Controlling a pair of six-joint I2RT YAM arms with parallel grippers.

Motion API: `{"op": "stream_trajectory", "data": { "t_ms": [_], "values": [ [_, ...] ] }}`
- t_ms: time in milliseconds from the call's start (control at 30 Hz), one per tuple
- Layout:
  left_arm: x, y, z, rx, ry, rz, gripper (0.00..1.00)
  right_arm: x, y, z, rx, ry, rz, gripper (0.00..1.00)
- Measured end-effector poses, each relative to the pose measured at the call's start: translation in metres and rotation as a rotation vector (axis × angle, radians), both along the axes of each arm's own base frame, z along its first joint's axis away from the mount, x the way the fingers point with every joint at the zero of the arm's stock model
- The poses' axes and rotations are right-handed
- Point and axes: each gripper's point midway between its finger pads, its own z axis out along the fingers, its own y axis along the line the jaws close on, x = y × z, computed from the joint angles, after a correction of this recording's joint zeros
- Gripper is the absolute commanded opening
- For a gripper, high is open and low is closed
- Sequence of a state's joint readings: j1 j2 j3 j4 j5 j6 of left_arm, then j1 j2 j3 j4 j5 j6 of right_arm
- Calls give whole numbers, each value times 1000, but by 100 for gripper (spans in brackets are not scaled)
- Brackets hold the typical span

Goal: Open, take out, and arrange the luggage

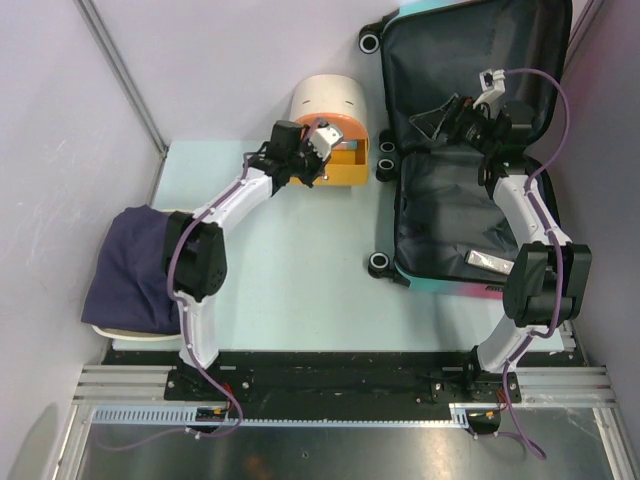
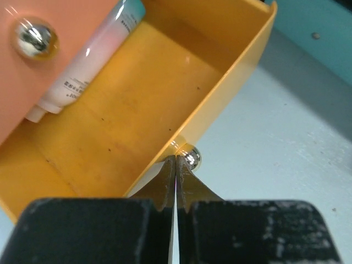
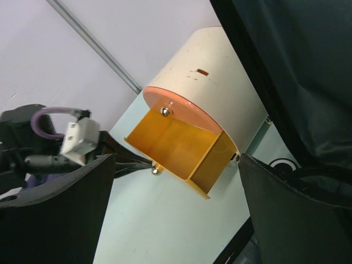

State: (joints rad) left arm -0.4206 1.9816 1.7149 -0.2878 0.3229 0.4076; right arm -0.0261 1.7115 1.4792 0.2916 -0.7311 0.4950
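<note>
The luggage (image 1: pixel 440 210) lies open at the right of the table. Its dark grey lining shows, and its lid (image 1: pixel 470 50) stands up at the back. My right gripper (image 1: pixel 455 115) hangs open over the suitcase and holds nothing. In its wrist view the right gripper (image 3: pixel 176 209) faces the cream box, with the luggage (image 3: pixel 297 66) at the right edge. My left gripper (image 2: pixel 175 160) is shut, its tips against the front rim of the pulled-out yellow drawer (image 2: pixel 137 104). The drawer's metal knob (image 2: pixel 191 159) sits just to the right of the tips, not between them.
The cream cylindrical box (image 1: pixel 325 95) lies on its side, with its yellow drawer (image 1: pixel 348 165) open. A white and pink tube (image 2: pixel 88 60) lies in the drawer. A silver packet (image 1: pixel 490 262) rests in the suitcase base. A navy cloth (image 1: pixel 130 270) covers a white tray at the left.
</note>
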Motion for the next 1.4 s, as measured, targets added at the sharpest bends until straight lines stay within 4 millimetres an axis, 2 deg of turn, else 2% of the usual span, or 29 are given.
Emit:
{"op": "stream_trajectory", "data": {
  "t_ms": [100, 233, 467, 567, 600, 667, 700, 767, 800, 900, 1000, 1100, 1233, 1400],
  "values": [
    [10, 1, -21, 12, 50, 25, 0, 0, 0, -2, -1, 9, 0, 99],
    [38, -3, -25, 6, 40, 65, 0, 0, 0, -5, -3, 23, 0, 99],
    [102, -6, -18, -18, -60, 132, 2, 10, -1, -13, -16, 40, -1, 99],
    [117, -7, -18, -24, -87, 142, 8, 12, -1, -18, -20, 56, -1, 99],
    [118, -7, -18, -26, -89, 141, 16, 13, -1, -19, -21, 59, -1, 99],
    [117, -8, -19, -24, -90, 128, 26, 13, -1, -20, -27, 62, -1, 99],
    [115, -8, -19, -30, -89, 115, 34, 13, -2, -20, -30, 61, -1, 99],
    [107, -9, -21, -59, -86, 83, 40, 13, -2, -19, -35, 60, -1, 99],
    [99, -8, -26, -75, -76, 68, 47, 13, -2, -19, -38, 59, -1, 99],
    [75, 2, -38, -135, -23, 70, 54, 13, -2, -21, -40, 63, -2, 99],
    [51, 15, -45, -232, 68, 137, 57, 13, -2, -21, -43, 64, -2, 99],
    [35, 22, -38, -400, 191, 257, 60, 13, -2, -21, -43, 64, -1, 99],
    [32, 22, -31, -628, 344, 412, 64, 13, -2, -25, -48, 72, -1, 99],
    [37, 16, -42, -832, 518, 589, 66, 16, -4, -35, -77, 105, 2, 99]
  ]
}}
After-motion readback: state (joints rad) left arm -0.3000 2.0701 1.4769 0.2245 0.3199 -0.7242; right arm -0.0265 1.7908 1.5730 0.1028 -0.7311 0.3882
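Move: My closed left fingertips are right at the outer front of the pulled-out yellow drawer: its middle is about 1 cm ahead, 2 cm to the right and 1 cm below. The tube inside lies some 8 cm ahead, 3 cm right and 3 cm lower. The orange drawer face is about 11 cm ahead, 2 cm right and 6 cm up. From my right hand, the yellow front is about 19 cm left, 2 cm back and 15 cm down. With my left fingers shut, I dip about 2 cm and push forward some 12 cm with the tips against the yellow drawer's front, beside its knob. Then I draw back about 8 cm, clear of the face and a little lower, opening the fingers to roughly two-thirds and rolling the hand about 65 degrees, left side dropping. My right hand, wide open, sinks some 3 cm. ##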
